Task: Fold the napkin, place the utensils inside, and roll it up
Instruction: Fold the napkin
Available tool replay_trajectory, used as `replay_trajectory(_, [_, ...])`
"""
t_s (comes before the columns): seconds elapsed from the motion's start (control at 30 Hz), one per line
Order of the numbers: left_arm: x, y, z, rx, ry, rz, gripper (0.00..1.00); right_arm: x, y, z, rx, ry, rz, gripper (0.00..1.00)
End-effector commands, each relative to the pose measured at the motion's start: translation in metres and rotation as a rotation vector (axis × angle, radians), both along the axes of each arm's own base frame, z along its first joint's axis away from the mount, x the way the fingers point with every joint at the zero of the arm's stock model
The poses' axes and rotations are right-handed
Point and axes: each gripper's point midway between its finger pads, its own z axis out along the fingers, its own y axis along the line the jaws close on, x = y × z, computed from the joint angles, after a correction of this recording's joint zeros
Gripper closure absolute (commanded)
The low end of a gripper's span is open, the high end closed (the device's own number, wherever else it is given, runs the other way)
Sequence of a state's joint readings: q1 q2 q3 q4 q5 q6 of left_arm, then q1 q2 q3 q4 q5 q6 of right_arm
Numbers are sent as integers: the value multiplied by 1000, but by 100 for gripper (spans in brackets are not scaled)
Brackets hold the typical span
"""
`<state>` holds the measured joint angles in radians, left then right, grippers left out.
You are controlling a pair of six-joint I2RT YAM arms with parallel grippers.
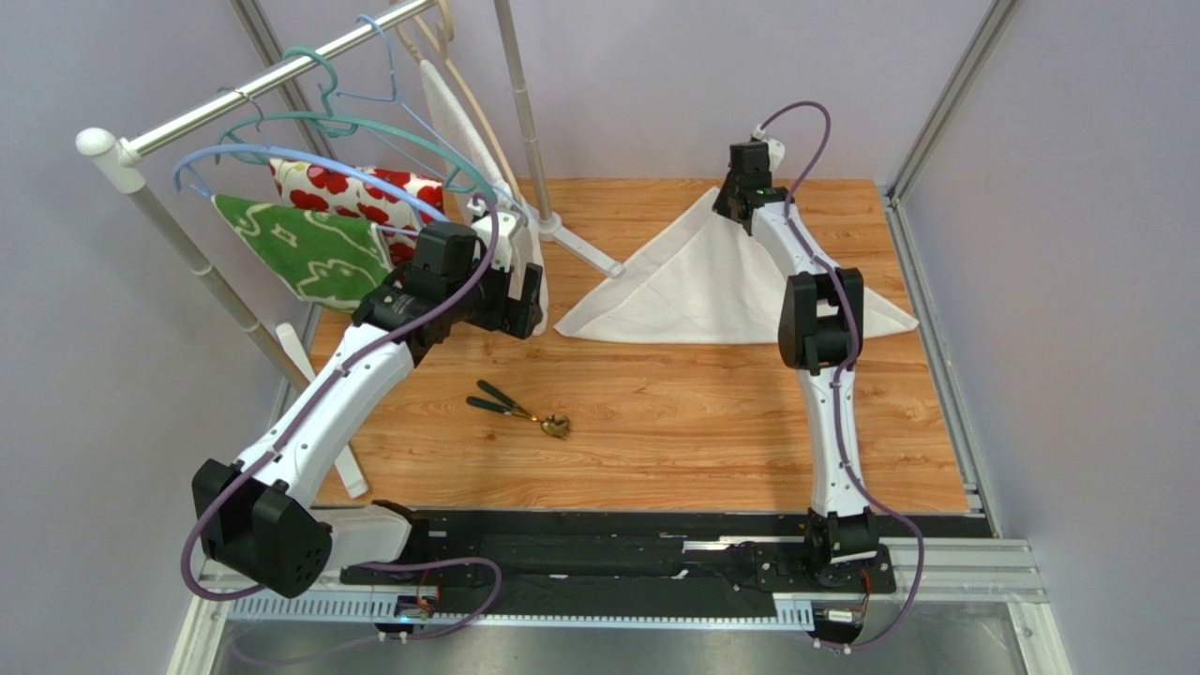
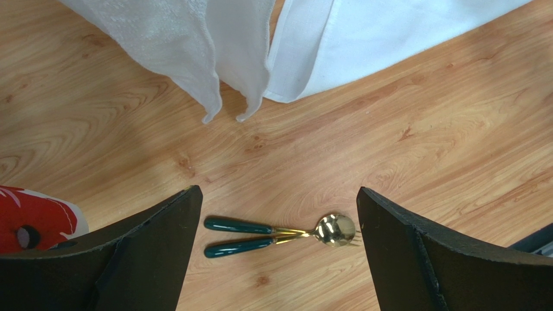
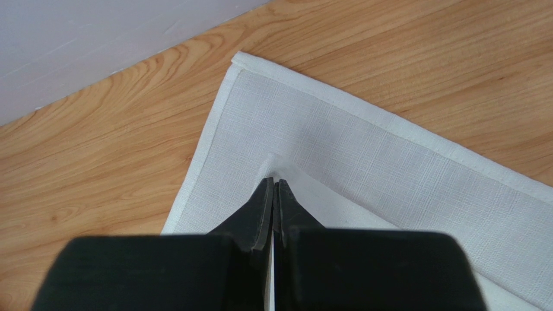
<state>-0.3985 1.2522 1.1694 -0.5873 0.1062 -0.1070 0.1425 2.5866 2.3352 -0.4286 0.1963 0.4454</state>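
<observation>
The off-white napkin (image 1: 690,288) lies folded into a triangle at the back of the wooden table, its long edge toward me. My right gripper (image 1: 742,183) is at the triangle's far tip. In the right wrist view that gripper (image 3: 274,183) is shut, with the top layer of the napkin (image 3: 402,168) pulled up into a ridge at its tips. Two utensils (image 1: 519,409) with dark green handles and gold heads lie crossed on the bare wood left of centre. My left gripper (image 1: 521,298) hangs open well above the table, and the utensils (image 2: 279,233) show far below between its fingers (image 2: 156,240).
A clothes rack (image 1: 254,87) stands at the back left with several hangers. It carries a green cloth (image 1: 317,253), a red-flowered cloth (image 1: 345,190) and a textured white cloth (image 2: 169,39), right beside my left gripper. The rack's foot (image 1: 580,249) reaches toward the napkin's left corner.
</observation>
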Motion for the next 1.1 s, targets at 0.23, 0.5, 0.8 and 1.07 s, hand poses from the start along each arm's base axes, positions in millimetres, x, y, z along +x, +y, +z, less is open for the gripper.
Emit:
replay_trajectory(0.23, [0, -5, 7, -32, -10, -18, 2, -27, 8, -22, 47, 82, 78, 96])
replay_trajectory(0.5, [-4, -5, 17, -54, -39, -21, 2, -45, 22, 25, 42, 5, 182, 38])
replay_trajectory(0.8, [-9, -9, 25, -88, -56, -39, 2, -106, 20, 52, -27, 93, 206, 37])
replay_trajectory(1.07, [-14, -13, 32, -118, -66, -58, 2, -170, 18, -7, -129, 347, 195, 35])
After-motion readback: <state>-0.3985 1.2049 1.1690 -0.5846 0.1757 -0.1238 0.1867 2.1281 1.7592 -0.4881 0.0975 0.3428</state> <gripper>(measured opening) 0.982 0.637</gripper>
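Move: The right hand still pinches the napkin's folded-over corner; the under layer's far corner, over which it is being laid, is some 8 cm ahead and 5 below. From this hand, the napkin's left corner is about 28 cm back and 28 left, its right corner 28 back and 26 right, and the white rack foot some 13 back and 20 left. From the left hand, the far corner is roughly 41 cm ahead, 35 right and 20 below. The right hand sinks about 3.5 cm while easing back a couple of centimetres, setting the pinched corner down on the under layer, then spreads its shut fingers to a bit over half open and lets go of the cloth. With the fingers open it draws back about 10 cm more over the folded napkin, slightly leftward, climbing some 8 cm on the way before starting to dip again, while the wrist turns roughly 10 degrees counter-clockwise and tips down about as much. ##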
